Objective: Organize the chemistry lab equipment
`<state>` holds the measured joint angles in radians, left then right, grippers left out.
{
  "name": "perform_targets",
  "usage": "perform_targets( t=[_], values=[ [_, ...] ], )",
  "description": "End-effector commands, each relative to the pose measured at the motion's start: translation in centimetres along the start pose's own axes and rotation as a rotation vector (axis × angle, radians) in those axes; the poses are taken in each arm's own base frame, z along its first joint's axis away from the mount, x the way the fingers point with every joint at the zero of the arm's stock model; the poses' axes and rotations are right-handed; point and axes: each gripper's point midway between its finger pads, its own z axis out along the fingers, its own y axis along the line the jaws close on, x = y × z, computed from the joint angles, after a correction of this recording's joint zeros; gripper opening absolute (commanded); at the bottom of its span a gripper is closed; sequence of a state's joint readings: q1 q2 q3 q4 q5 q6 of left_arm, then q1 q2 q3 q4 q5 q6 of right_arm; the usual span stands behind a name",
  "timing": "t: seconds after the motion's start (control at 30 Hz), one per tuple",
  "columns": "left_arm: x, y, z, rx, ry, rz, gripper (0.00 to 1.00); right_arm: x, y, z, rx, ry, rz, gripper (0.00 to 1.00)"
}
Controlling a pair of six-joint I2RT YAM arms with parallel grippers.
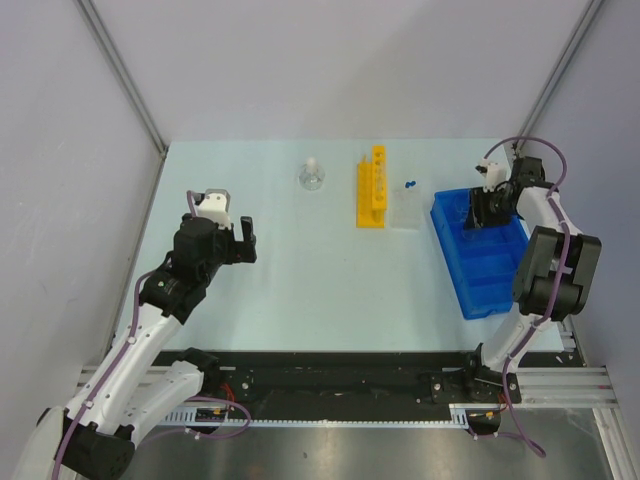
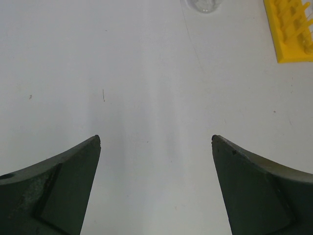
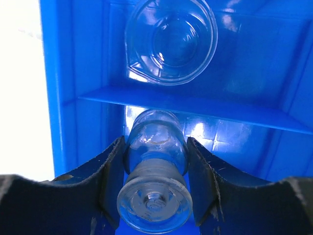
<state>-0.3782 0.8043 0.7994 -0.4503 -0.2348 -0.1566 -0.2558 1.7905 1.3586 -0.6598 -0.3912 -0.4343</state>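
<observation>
My right gripper (image 3: 155, 143) is shut on a small clear flask (image 3: 155, 166) with a stopper, held inside a compartment of the blue bin (image 3: 88, 73). Beyond the divider, a small clear beaker (image 3: 170, 41) sits in the neighbouring compartment. In the top view that gripper (image 1: 487, 210) is down at the far end of the bin (image 1: 480, 275). Another flask with a white stopper (image 1: 311, 176) stands at the back of the table. The yellow tube rack (image 1: 372, 187) is to its right. My left gripper (image 2: 155, 139) hangs open over bare table, nothing between its fingers.
Thin blue-capped tubes (image 1: 409, 185) lie beside the rack, next to a clear tray (image 1: 404, 212). The left wrist view catches the flask's base (image 2: 203, 5) and the rack's end (image 2: 291, 29) at its top edge. Grey walls close in the table.
</observation>
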Motion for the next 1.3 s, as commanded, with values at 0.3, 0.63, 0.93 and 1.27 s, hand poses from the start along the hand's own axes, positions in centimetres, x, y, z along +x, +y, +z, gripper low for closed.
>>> perform_targets(
  t=[0.3,0.63,0.93,1.27],
  values=[
    [-0.6,0.1,0.0,0.004,-0.030,0.024,1.00,1.4,-1.7,2.9,0.075,0.035,0.009,0.22],
    [-0.7,0.1,-0.1,0.005,-0.033,0.023,1.00,2.3,-1.2,3.2,0.071,0.063,-0.007,0.47],
    [-0.7,0.1,-0.1,0.008,-0.034,0.022,1.00,1.0,-0.1,1.1,0.053,0.019,-0.057,0.80],
    [-0.7,0.0,-0.2,0.011,-0.037,0.021,1.00,-2.0,0.4,-3.9,0.123,-0.098,-0.141,0.94]
  ],
)
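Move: The right hand already holds the glass flask at the left end of the blue tray's middle compartment; the spot on the compartment floor for it lies straight below, about 9 cm under the hand point. The beaker in the far compartment stands some 8 cm ahead, 2 cm left and 5 cm lower, and the clear rack lies roughly 5 cm ahead, 18 cm left and 9 cm lower. From the idle left hand that spot is about 12 cm ahead, 56 cm right and 22 cm down. Straight down goes the right hand, slowing over some 3.5 cm to lower the flask into the middle compartment behind the beaker's divider, its wrist nearly steady. It holds there briefly, then the half-closed fingers spread almost fully and let go of the flask, and the hand lifts straight back up about 4 cm, off it. ##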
